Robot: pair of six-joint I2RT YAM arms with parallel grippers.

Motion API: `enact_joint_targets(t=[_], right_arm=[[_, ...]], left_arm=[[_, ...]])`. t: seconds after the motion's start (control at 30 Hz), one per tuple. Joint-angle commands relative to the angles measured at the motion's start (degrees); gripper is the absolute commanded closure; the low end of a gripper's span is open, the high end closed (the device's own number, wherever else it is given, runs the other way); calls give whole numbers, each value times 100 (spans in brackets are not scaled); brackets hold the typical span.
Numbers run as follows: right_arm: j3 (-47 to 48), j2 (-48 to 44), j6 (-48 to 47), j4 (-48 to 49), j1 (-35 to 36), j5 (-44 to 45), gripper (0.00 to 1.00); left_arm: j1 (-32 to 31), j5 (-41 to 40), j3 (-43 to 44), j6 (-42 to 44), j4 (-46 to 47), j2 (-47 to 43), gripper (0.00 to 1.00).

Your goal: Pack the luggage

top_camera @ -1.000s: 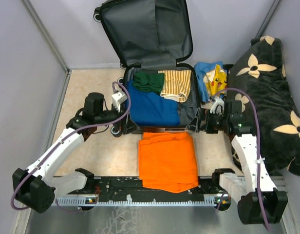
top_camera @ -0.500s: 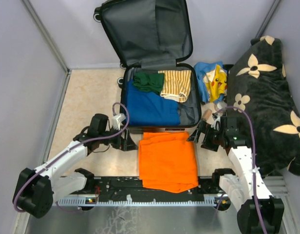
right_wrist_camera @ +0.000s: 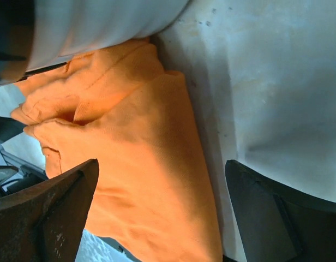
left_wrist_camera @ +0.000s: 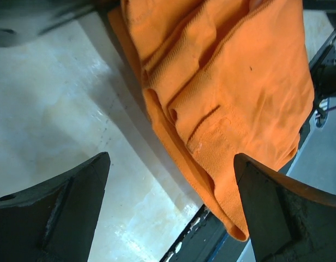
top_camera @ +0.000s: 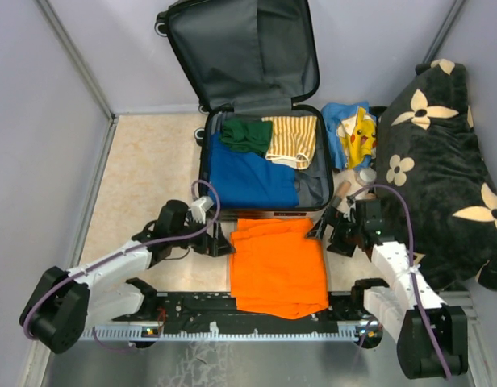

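Note:
The luggage (top_camera: 240, 56) lies open at the back of the floor with its lid up. It holds a blue garment (top_camera: 248, 177), a green one (top_camera: 247, 135) and a striped yellow one (top_camera: 293, 139). A folded orange garment (top_camera: 278, 266) lies on the floor just in front of it. My left gripper (top_camera: 219, 242) is open at the garment's far left corner, its jaws astride the orange edge (left_wrist_camera: 233, 82). My right gripper (top_camera: 325, 234) is open at the far right corner, over the orange cloth (right_wrist_camera: 113, 136). Neither holds anything.
A big black flower-patterned cushion (top_camera: 442, 161) fills the right side. A blue garment with a yellow cartoon print (top_camera: 355, 133) lies between it and the luggage. Grey walls close in left and right. The arms' black base rail (top_camera: 256, 322) runs under the orange garment's near edge.
Both arms have drawn back from the luggage's sides toward me and down, ending at the orange garment's far corners. Both grippers stayed open.

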Motion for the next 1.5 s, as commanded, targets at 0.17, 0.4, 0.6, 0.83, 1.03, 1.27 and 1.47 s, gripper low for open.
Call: enact_joint_targets(t=[0.17, 0.4, 0.6, 0.83, 1.03, 1.27, 1.47], right_arm=[[-398, -170, 371, 1222, 575, 404, 1], [-766, -99, 597, 1443, 780, 598, 10], [-841, -55, 677, 1585, 1064, 602, 27], [-867, -312, 684, 1807, 1386, 461, 52], [-873, -644, 668, 1973, 1654, 323, 68], [-534, -928, 544, 1532, 1881, 24, 100], [7, -1262, 192, 1147, 1888, -690, 100]], left_arm=[[-677, -907, -495, -347, 1226, 371, 0], [-966, -808, -691, -508, 1819, 786, 1], [-1288, -823, -756, -498, 2261, 1121, 12], [-1533, -840, -562, -465, 2884, 1730, 44], [-1745, -665, -223, -147, 3089, 1880, 74], [-2030, -447, -141, 472, 2410, 1091, 100], [-2150, -352, -128, 1125, 1643, 52, 100]])
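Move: The orange cloth lies flat between the hands, its middle about 14 cm to the right of the left hand, 7 cm back and 4 cm below; from the right hand it is some 12 cm left, 7 cm back and 3 cm below. The suitcase's middle is roughly 21 cm ahead and 11 cm right of the left hand, and 20 cm ahead and 15 cm left of the right. The brown roll lies about 11 cm ahead of the right hand and 4 cm to its right. Both open hands move in over the orange cloth from opposite sides, the left about 6 cm rightward while sinking some 3 cm, the right about 5 cm leftward and down a little, and shut on its side folds, pinching them. With the folds held, both rise about 3 cm and draw back slightly, the left the more, its wrist turning clockwise. ##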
